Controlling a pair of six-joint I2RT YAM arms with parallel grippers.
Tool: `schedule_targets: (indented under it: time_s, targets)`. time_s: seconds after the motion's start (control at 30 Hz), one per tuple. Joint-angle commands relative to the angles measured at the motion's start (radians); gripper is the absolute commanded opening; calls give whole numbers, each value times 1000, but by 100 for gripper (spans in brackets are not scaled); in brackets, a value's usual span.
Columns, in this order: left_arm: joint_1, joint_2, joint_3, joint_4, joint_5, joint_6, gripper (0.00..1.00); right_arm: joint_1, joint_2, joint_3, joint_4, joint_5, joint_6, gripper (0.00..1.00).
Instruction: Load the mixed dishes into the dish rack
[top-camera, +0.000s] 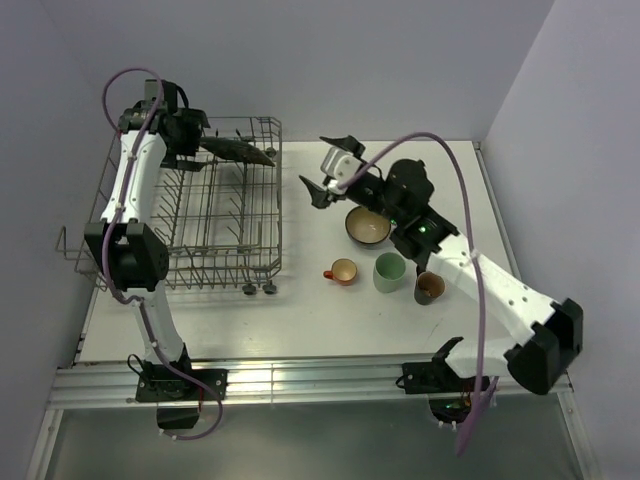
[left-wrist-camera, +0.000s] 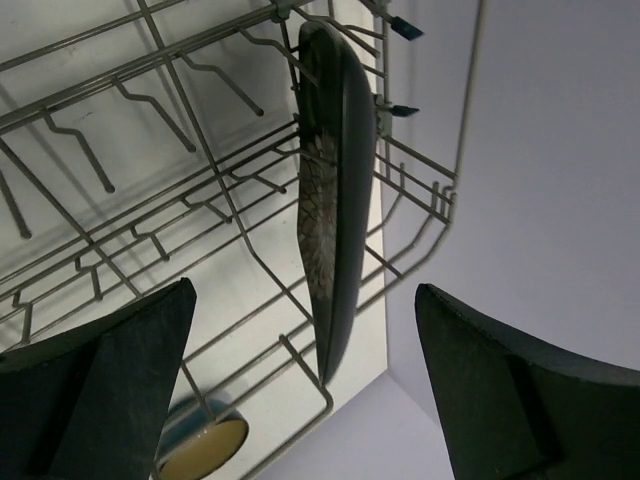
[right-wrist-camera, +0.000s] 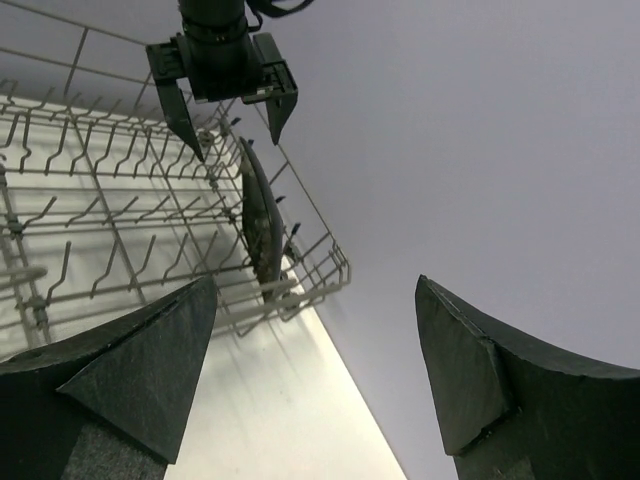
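Note:
The dish rack (top-camera: 200, 215) stands on the left of the table. The dark speckled plate (top-camera: 238, 150) stands on edge between the tines at its far right corner. My left gripper (top-camera: 205, 137) is open just left of the plate and apart from it. In the left wrist view the plate (left-wrist-camera: 335, 200) rises beyond the open left gripper (left-wrist-camera: 305, 290). My right gripper (top-camera: 315, 165) is open and empty, between the rack and the blue bowl (top-camera: 367, 226). On the table in front of the bowl sit the orange-red cup (top-camera: 342, 271), the pale green mug (top-camera: 389, 272) and the brown cup (top-camera: 430, 287).
In the right wrist view the plate (right-wrist-camera: 262, 220) stands in the rack (right-wrist-camera: 100, 200), below the left gripper (right-wrist-camera: 225, 110). A grey wall closes the table's far and right sides. The rack's wheels (top-camera: 258, 288) face the near edge.

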Motion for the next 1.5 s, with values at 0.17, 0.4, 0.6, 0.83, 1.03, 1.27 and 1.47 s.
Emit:
schedule_targets:
  time_s: [0.17, 0.4, 0.6, 0.83, 1.03, 1.27, 1.47]
  targets:
    - [-21, 41, -8, 151, 11, -58, 97, 14, -233, -153, -129, 135, -13, 86]
    - [-35, 130, 96, 133, -3, -75, 96, 16, -339, -196, -202, 206, -39, 86]
    - [-41, 110, 13, 185, -15, -121, 87, 14, -391, -226, -230, 241, -53, 85]
    - [-43, 173, 94, 211, 2, -135, 70, 14, -434, -262, -259, 264, -62, 85]
    - [-46, 136, 20, 245, 2, -143, 35, 14, -441, -270, -265, 275, -76, 84]
    - [-46, 145, 36, 241, 9, -107, 4, 14, -436, -268, -258, 278, -81, 84]
    - [-46, 151, 90, 219, -12, -52, 0, 14, -433, -279, -239, 269, -73, 84]
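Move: From the left hand, the dark floral plate's middle is about 7 cm ahead, 9 cm to the right and 8 cm below; the rack's middle is nearly straight below, some 17 cm down. From the right hand, the bowl lies about 13 cm ahead, 14 cm right and 38 cm below. The red-handled cup is level with that hand, 7 cm right; the green cup is 2 cm back, 19 cm right; both are similarly low. The left hand pinches the upper left edge of the floral plate in the rack, reaching about 7 cm forward while easing slightly right and down, wide-open fingers closing almost fully in the second half. Meanwhile the empty right hand, still open, draws away from the plate, some 10 cm right, also back and down, turning about 15 degrees clockwise and coming nearer the bowl. ##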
